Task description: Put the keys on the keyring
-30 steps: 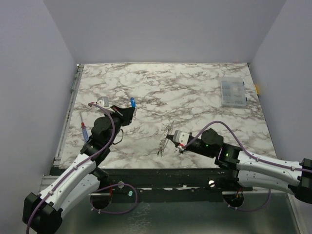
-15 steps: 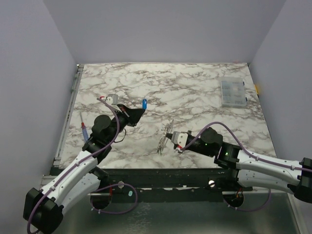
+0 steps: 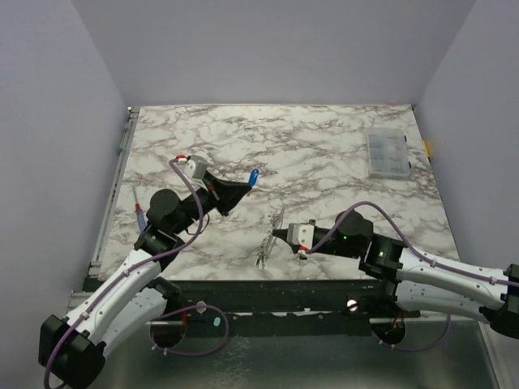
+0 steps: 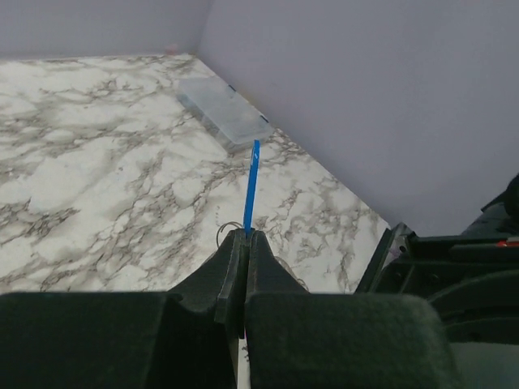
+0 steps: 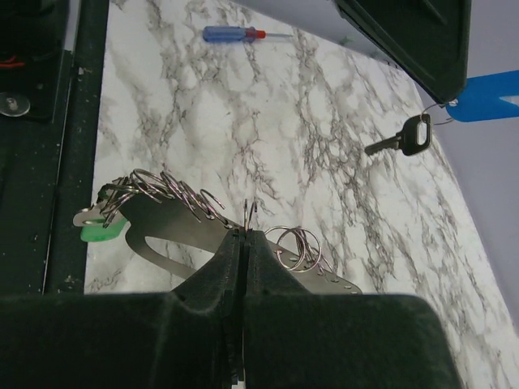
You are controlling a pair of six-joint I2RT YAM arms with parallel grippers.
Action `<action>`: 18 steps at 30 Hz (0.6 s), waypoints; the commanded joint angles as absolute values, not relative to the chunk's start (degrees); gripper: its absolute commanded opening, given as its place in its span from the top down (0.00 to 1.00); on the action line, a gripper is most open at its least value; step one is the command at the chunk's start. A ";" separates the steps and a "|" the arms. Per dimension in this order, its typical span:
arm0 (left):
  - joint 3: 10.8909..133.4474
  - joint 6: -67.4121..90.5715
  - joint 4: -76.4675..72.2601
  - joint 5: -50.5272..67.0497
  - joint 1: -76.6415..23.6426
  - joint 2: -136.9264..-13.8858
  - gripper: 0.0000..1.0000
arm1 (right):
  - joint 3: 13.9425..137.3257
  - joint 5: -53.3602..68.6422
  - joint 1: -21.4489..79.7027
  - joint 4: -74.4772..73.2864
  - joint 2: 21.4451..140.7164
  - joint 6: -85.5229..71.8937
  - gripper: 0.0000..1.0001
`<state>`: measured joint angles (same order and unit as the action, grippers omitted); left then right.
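My left gripper hangs above the table's middle left, shut on a blue key tag. In the left wrist view that blue key tag sticks out edge-on past the closed tips of the left gripper. From the right wrist I see the blue key tag at the upper right, with a black-headed key dangling from a small ring below it. My right gripper is shut on the keyring. Its tips pinch a small ring on the silvery keyring, which carries several rings and a green key.
A red-and-blue screwdriver lies near the table's left edge, also seen as the screwdriver from the right wrist. A clear compartment box sits at the far right; the left wrist view shows that box by the wall.
My left gripper has swung right and up with the blue key tag, closer to the right gripper. The right gripper has drawn the keyring slightly toward the near edge.
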<state>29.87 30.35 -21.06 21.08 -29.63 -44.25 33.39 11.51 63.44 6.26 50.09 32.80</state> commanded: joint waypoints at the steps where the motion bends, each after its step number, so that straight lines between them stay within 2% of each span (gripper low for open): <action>1: 32.68 24.50 -24.27 30.82 -29.37 -43.18 1.00 | 36.76 15.62 64.03 5.36 49.88 31.55 0.99; 11: 33.44 20.01 -25.96 39.31 -29.38 -43.59 1.00 | 38.83 13.79 64.01 2.10 49.89 32.95 0.99; 18: 32.74 16.92 -30.49 47.64 -29.43 -44.31 1.00 | 43.24 16.20 64.03 -6.70 48.07 33.24 0.99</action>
<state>31.48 20.56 -26.00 40.05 -29.63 -44.27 39.33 13.61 63.55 -1.61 50.09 33.08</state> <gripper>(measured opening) 0.017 0.016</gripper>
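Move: The left fingers hold the key by its ring, with the blue tag sticking up and forward about 3 cm and the key dangling some 3 cm below. The keyring's middle lies roughly 10 cm back, 6 cm right and 8 cm below this hand, and its forward pair of loops about 7 cm back, 7 right, 7 down. For the right hand, which grips the keyring right at its fingertips, the key hangs about 9 cm forward, 7 left and 3 above. Back towards its base, the left hand brings the held key and blue tag about 5 cm, drifting right and rising a couple of centimetres each, closing in on the keyring. Its wrist swings clockwise and tips the fingers upward, some 15 degrees each, with the fingers kept shut. The right hand keeps its pinch on the keyring and lifts it about 2 cm. ##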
